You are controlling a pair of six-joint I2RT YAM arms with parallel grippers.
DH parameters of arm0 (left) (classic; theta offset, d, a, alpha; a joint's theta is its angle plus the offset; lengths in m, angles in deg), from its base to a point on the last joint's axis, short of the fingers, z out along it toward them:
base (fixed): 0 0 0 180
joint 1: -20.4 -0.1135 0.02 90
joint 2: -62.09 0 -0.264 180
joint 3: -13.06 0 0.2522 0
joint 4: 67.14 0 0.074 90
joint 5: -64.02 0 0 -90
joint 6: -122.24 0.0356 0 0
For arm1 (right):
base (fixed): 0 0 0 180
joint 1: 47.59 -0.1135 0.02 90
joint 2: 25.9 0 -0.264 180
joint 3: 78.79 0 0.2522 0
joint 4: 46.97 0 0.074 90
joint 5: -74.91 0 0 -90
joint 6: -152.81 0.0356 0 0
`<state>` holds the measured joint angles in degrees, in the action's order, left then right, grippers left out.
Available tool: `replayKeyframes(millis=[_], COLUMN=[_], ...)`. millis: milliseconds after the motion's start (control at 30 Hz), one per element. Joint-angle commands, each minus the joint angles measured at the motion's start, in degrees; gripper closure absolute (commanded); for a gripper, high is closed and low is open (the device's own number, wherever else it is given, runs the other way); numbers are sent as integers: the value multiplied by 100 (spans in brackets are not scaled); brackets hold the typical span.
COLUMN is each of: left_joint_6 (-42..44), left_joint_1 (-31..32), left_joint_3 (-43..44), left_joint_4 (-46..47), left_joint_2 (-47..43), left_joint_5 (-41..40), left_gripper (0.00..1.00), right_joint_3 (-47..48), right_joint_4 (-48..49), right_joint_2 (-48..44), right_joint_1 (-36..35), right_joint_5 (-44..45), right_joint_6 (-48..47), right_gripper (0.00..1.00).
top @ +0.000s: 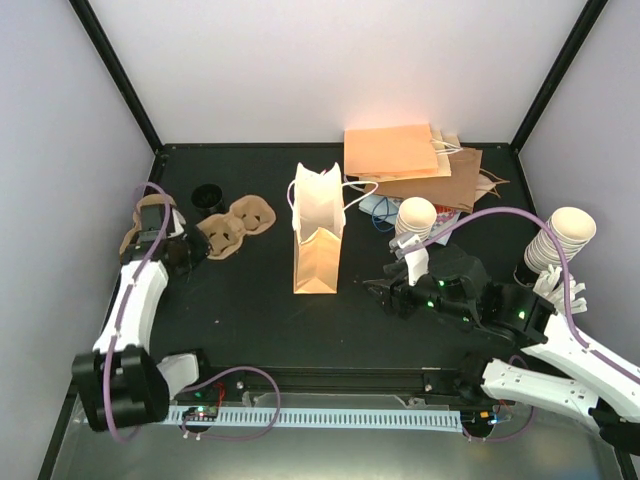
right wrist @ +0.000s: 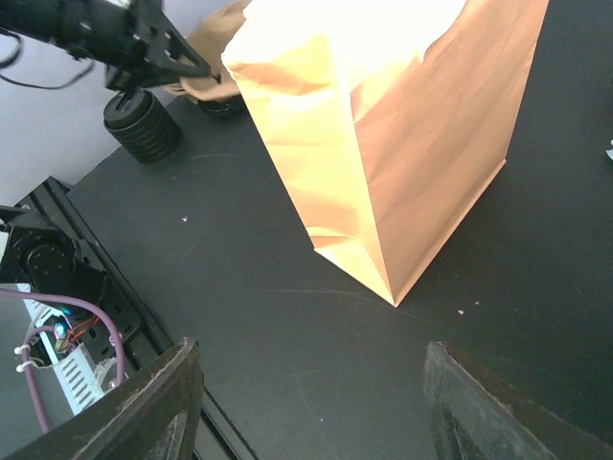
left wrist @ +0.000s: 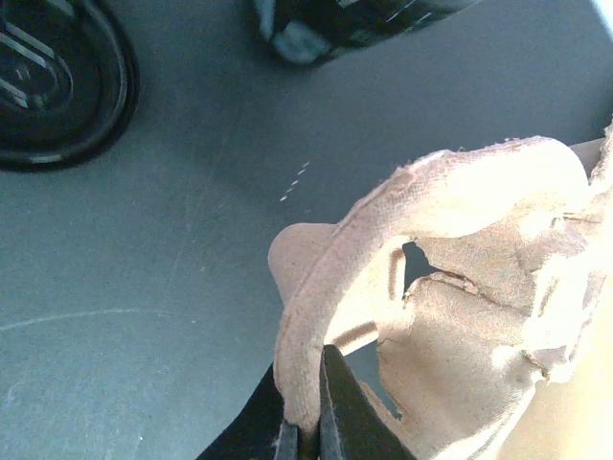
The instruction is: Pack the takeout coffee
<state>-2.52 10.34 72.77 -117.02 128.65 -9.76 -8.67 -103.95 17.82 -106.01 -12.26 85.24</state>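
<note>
No takeout coffee with a black lid shows in any view. My left gripper (left wrist: 305,436) is shut on the rim of a brown pulp cup carrier tray (left wrist: 460,249), and one dark finger (left wrist: 350,402) presses the inner side of that rim. From above, the left gripper (top: 175,250) sits at the far left of the table against this tray (top: 133,240). My right gripper (right wrist: 316,412) is open with nothing between its fingers and hovers over bare table near an upright brown paper bag (right wrist: 383,125). In the top view the right gripper (top: 388,290) is to the right of that bag (top: 318,240).
A second carrier tray (top: 237,223) lies left of the bag, with a stack of black lids (top: 208,197) behind it. Lidless white cup stacks stand at the centre right (top: 415,215) and the far right (top: 560,240). Flat paper bags (top: 410,155) lie at the back.
</note>
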Motion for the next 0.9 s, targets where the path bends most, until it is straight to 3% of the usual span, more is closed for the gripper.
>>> replayKeyframes(millis=[0,167,300,400,500,567,733,867], left_joint_6=[244,85,-547,-1085,-1304,-1267,-954,-486], left_joint_1=[-31,-19,-9,11,223,642,2493,4159], left_joint_3=[645,963,1272,1480,2009,2289,2497,2805], left_joint_4=[-949,-684,-130,698,970,1019,1413,1381], left_joint_2=[-916,-2163,-3135,-3314,-2933,-2643,-2262,-1760], left_joint_5=[-166,669,575,1002,1797,1934,1001,323], left_gripper=[98,96,95,95,95,96,96,97], right_joint_3=[139,124,201,262,390,482,857,1146], right_joint_4=[144,226,202,126,-36,-174,-640,-1255], right_joint_2=[7,46,29,-32,-95,-161,-329,-607], right_joint_1=[6,10,13,14,12,18,13,10], right_joint_5=[2,-47,-62,20,241,473,1457,2969], right_joint_6=[-46,-55,-62,-102,-169,-231,-239,165], right_gripper=[34,34,34,34,34,34,34,34])
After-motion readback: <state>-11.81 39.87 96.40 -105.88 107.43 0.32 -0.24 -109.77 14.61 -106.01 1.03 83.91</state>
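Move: The paper bag, where the held cup carrier is headed, stands about 26 cm to the left hand's right and some 4 cm nearer the base, its middle roughly at hand height. Around that hand, the black cup is about 8 cm straight ahead, and the stack of carriers 15 cm left and 5 cm farther out, both 8 to 9 cm below. From the right hand, the bag lies about 11 cm ahead, 10 cm left and 14 cm below. The left hand, keeping its pinch on the edge of the cup carrier, sweeps it up about 33 cm while easing back some 8 cm, the wrist tipping up roughly 50 degrees until the fingers point nearly level; near the top it swings right about 16 cm, turning clockwise, to bring the carrier across towards the bag's mouth. Late on, the open, empty right hand rises about 5 cm and backs off as far to the right, away from the bag. ##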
